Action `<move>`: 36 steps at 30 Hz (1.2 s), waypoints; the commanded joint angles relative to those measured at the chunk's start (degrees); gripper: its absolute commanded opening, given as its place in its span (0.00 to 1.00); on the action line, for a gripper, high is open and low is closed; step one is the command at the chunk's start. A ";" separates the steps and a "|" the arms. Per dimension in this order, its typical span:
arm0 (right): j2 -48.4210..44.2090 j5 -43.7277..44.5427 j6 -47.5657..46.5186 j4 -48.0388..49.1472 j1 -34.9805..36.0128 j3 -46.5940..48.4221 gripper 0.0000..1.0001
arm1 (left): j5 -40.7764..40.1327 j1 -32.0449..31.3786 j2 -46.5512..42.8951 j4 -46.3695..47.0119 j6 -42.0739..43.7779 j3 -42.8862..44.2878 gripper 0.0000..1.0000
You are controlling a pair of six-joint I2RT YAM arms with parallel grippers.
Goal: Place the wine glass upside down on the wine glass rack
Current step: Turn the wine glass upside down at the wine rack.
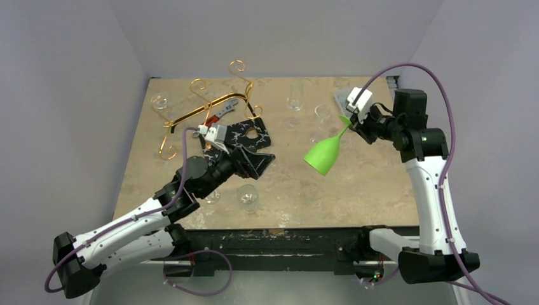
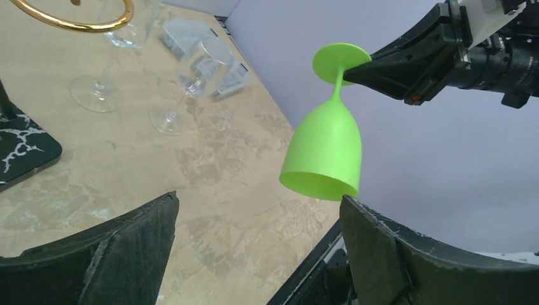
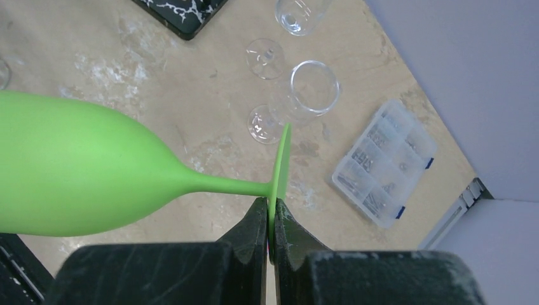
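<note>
A green wine glass [image 1: 324, 154] hangs tilted in the air over the right half of the table, bowl downward [image 2: 327, 149]. My right gripper [image 1: 351, 124] is shut on the rim of its round foot [image 3: 280, 165], fingers pinching the disc edge-on [image 3: 271, 213]. My left gripper [image 1: 262, 166] is open with nothing between its fingers [image 2: 257, 200], pointing toward the glass from the left and apart from it. The gold wire wine glass rack [image 1: 203, 101] stands at the back left; one loop [image 2: 76, 22] shows in the left wrist view.
The rack's black white-veined base [image 1: 248, 130] lies partly under my left wrist. Clear glasses stand at the front [image 1: 248, 197], back centre [image 1: 294, 95] and back left [image 1: 160, 101]. A clear plastic parts box [image 3: 384, 162] sits at the back right.
</note>
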 commanded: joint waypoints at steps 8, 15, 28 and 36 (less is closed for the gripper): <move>0.75 -0.52 -23.17 -11.79 -0.26 3.52 0.00 | 11.39 4.32 1.89 6.66 -6.29 -0.54 1.00; 0.93 -0.96 -35.96 -17.58 -0.17 3.80 0.00 | 14.26 5.11 5.52 12.62 -11.29 -1.24 1.00; -1.93 -6.32 -43.05 -10.39 -0.17 -0.94 0.00 | 21.43 5.38 25.14 30.24 -33.35 4.78 0.97; -2.94 -8.32 -44.28 -9.38 -0.24 -2.89 0.00 | 20.93 5.00 32.17 33.44 -43.23 9.22 0.96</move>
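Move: The green wine glass, already pinched by its foot in the right hand, has its middle about 19 cm to the left hand's right, 4 cm ahead and a little lower; the rack's marble base lies some 20 cm ahead and 10 cm left of that hand, far below. From the right hand, the glass's middle is about 6 cm back, 7 cm left and 5 cm down; a clear wine glass stands roughly 12 cm ahead, 9 cm left and 20 cm below. Rightward, slowly at first and then faster, the open left hand closes in on the green glass, covering about 10 cm with some forward and slight downward drift while its fingers tip down and swing clockwise. Meanwhile the right hand keeps its pinch on the foot, drawing back and down a couple of centimetres as it rolls its left side down and turns counter-clockwise, some 35 degrees in all. ##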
